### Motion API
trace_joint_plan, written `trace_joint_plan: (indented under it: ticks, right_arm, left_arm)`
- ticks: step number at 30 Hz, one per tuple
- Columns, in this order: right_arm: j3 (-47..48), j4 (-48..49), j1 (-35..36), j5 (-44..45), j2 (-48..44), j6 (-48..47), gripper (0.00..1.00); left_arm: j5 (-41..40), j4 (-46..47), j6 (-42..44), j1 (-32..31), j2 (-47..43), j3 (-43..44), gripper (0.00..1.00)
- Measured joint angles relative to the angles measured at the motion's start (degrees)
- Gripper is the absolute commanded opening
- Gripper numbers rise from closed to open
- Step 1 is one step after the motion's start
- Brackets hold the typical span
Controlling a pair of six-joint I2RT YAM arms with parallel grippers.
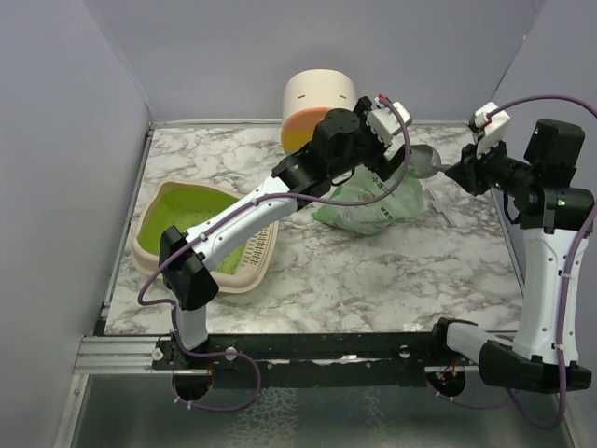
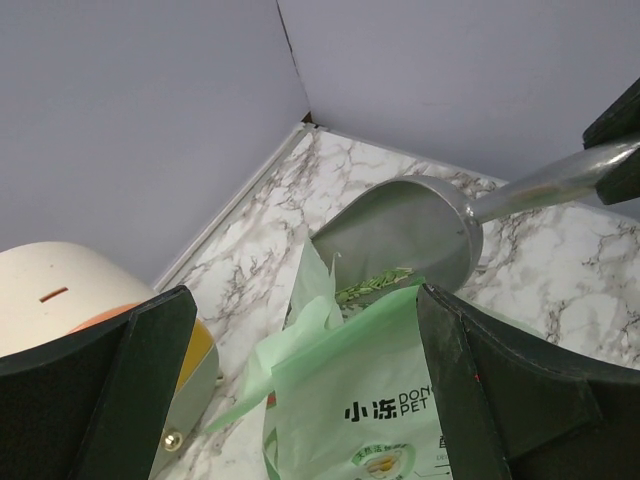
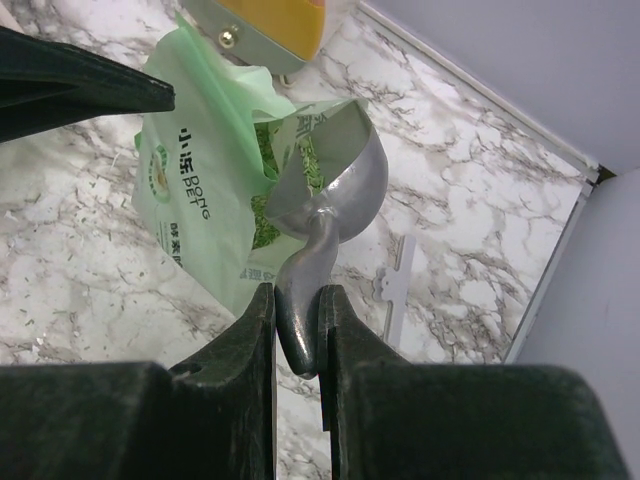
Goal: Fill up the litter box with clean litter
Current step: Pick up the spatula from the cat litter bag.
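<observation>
The litter box [image 1: 154,252], cream with a lime-green inside, sits at the table's left. A mint-green litter bag [image 1: 373,207] [image 2: 370,400] [image 3: 195,170] stands at the middle back, its mouth open. Greenish clean litter [image 3: 263,150] [image 2: 378,285] shows in that mouth. My left gripper [image 1: 384,119] [image 2: 305,300] is open, its fingers wide on either side of the bag's top. My right gripper [image 1: 464,171] [image 3: 297,292] is shut on the handle of a grey metal scoop [image 1: 424,161] [image 2: 405,235] [image 3: 340,185]. The scoop's bowl rests at the bag's mouth.
A cream cylinder with an orange face [image 1: 317,101] [image 2: 50,295] stands behind the bag, close to the left fingers. A white plastic strip [image 3: 397,275] lies on the marble right of the bag. Grey walls close in the back and both sides.
</observation>
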Motion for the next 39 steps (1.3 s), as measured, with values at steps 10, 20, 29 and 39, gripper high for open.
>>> trace_joint_plan:
  ticks: [10,20,29,39]
  right_arm:
    - [0.68,-2.27,0.0,0.17,-2.34,-0.04,0.01]
    - [6.47,-4.11,0.0,3.58,-4.85,0.72,0.01]
    - [9.09,-3.23,0.0,3.45,-5.77,1.51,0.01]
    - [7.3,-1.22,-0.11,-5.44,-8.94,2.27,0.01]
  left_arm:
    - [0.74,1.36,-1.05,1.01,-0.02,-0.24,0.95]
    - [4.61,3.58,-4.81,3.41,-0.61,-3.54,0.99]
    - [15.17,11.34,-17.05,11.34,-2.82,-8.87,0.99]
    - [33.38,20.15,-32.92,19.93,-3.65,-9.97,0.9]
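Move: The right hand grips the spatula's handle, its blade still in the litter bag's mouth. The middle of the litter bag is about 15 cm left and 4 cm ahead of this hand, some 25 cm lower. The striped drum is roughly 26 cm left and 21 cm ahead; a flat white tool lies about 8 cm ahead on the table. The bag's middle is almost under the open left hand, some 25 cm down and 2 cm back. Up and back goes the right hand, about 10 cm in all, keeping its grip on the spatula and tipping the blade upward some 15 degrees as it draws it clear of the litter bag; late on it also bears a little left. The left hand, still open, dips slightly, then swings left, forward and up away from the bag, turning about 30 degrees. ##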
